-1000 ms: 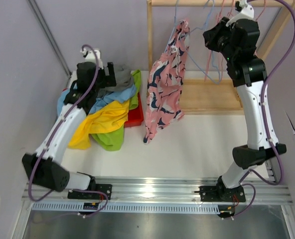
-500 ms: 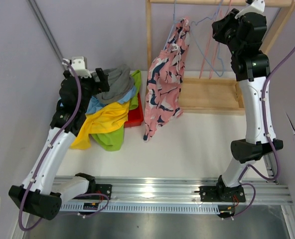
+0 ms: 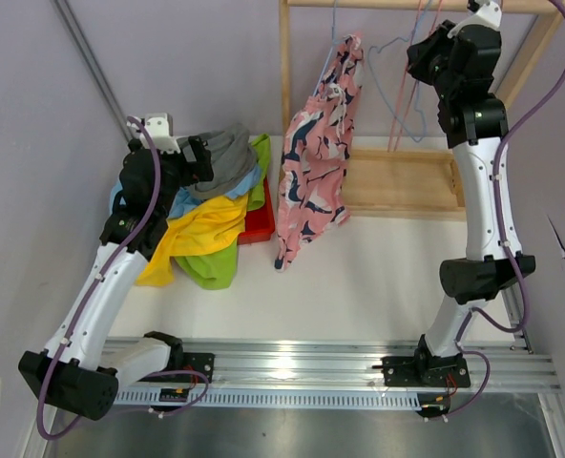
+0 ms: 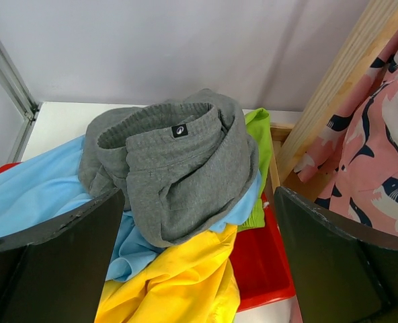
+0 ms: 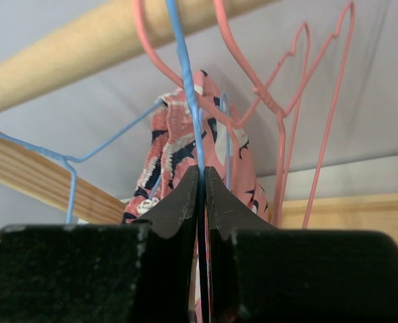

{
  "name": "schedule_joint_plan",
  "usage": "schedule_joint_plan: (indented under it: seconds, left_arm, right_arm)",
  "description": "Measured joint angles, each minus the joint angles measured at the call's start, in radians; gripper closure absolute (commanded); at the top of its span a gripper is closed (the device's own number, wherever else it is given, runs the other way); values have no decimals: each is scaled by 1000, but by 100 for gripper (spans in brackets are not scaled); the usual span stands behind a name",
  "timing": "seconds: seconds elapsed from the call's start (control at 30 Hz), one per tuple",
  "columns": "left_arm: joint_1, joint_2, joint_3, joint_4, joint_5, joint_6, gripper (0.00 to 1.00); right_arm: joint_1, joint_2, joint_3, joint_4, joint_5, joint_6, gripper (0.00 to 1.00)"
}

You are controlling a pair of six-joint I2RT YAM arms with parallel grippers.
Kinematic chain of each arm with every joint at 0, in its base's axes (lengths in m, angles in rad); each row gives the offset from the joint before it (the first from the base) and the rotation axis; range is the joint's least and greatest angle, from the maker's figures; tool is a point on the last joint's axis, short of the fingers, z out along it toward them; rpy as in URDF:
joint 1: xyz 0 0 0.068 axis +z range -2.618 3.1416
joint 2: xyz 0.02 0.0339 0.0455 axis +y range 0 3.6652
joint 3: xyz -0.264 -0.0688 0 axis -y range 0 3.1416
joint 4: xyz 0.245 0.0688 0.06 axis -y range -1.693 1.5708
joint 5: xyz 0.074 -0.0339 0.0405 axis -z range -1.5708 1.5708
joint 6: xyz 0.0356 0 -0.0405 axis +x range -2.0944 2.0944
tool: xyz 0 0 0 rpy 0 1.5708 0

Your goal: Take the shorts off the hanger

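The pink shorts with a navy-and-white print (image 3: 313, 162) hang from a blue hanger on the wooden rack (image 3: 286, 67); they also show in the right wrist view (image 5: 179, 145) and at the left wrist view's right edge (image 4: 384, 168). High by the rail, my right gripper (image 3: 419, 57) is shut on the thin wire of a blue hanger (image 5: 189, 101), with its jaws pressed together (image 5: 202, 176). My left gripper (image 3: 198, 158) stands open (image 4: 199, 259) above a pile with dark grey shorts (image 4: 179, 161) on top, then light blue (image 4: 31, 198), yellow (image 4: 175, 282) and lime green (image 4: 259, 134) ones.
The pile lies in and over a red bin (image 4: 263, 266) at the back left of the white table (image 3: 378, 277). Pink wire hangers (image 5: 283, 114) hang from the wooden rail (image 5: 85, 40) beside the blue one. The rack's wooden base (image 3: 397, 186) sits behind.
My left arm has shifted only a little and is still over the pile, with the grey shorts on top. My right gripper has shifted right along the rail with the blue hanger.
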Motion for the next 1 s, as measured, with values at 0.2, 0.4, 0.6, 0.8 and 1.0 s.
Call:
schedule_joint_plan:
  seconds: [0.2,0.4,0.6,0.8,1.0]
  left_arm:
    - [-2,0,-3,0,13,0,1]
    - [-5,0,-6,1,18,0,1]
    - [-15,-9,-8,3,19,0,1]
    - [-32,-23,-20,7,19,1,1]
    - [-43,-30,-25,7,19,2,1]
  right_arm:
    - [5,20,-18,-3,-6,2,71]
    - [22,-5,-27,-16,15,-20,1]
    - [69,-129,-54,-29,69,-55,1]
    - [180,-286,-55,0,105,-73,1]
    - [266,-322,-96,76,100,-69,9]
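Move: The blue hanger is still in the right hand's shut fingers, its hook at the wooden rail, which crosses about 8 cm above the hand and 4 cm ahead. The empty pink hangers hang some 3 cm to the hand's right and 2 cm ahead; the pink shorts hang about 18 cm to its left, 6 cm nearer the base and 15 cm lower. From the left hand, that spot on the rail is roughly 38 cm right, 15 cm ahead and 22 cm up. The right hand first eases the blue hanger down about 2 cm and slightly forward to set its hook on the rail, then opens its fingers wide and lets go of it. It backs off some 16 cm towards the base while rising about 13 cm and swinging a little left, away from the hangers, with the fingertips tipping up by roughly 20 degrees. ##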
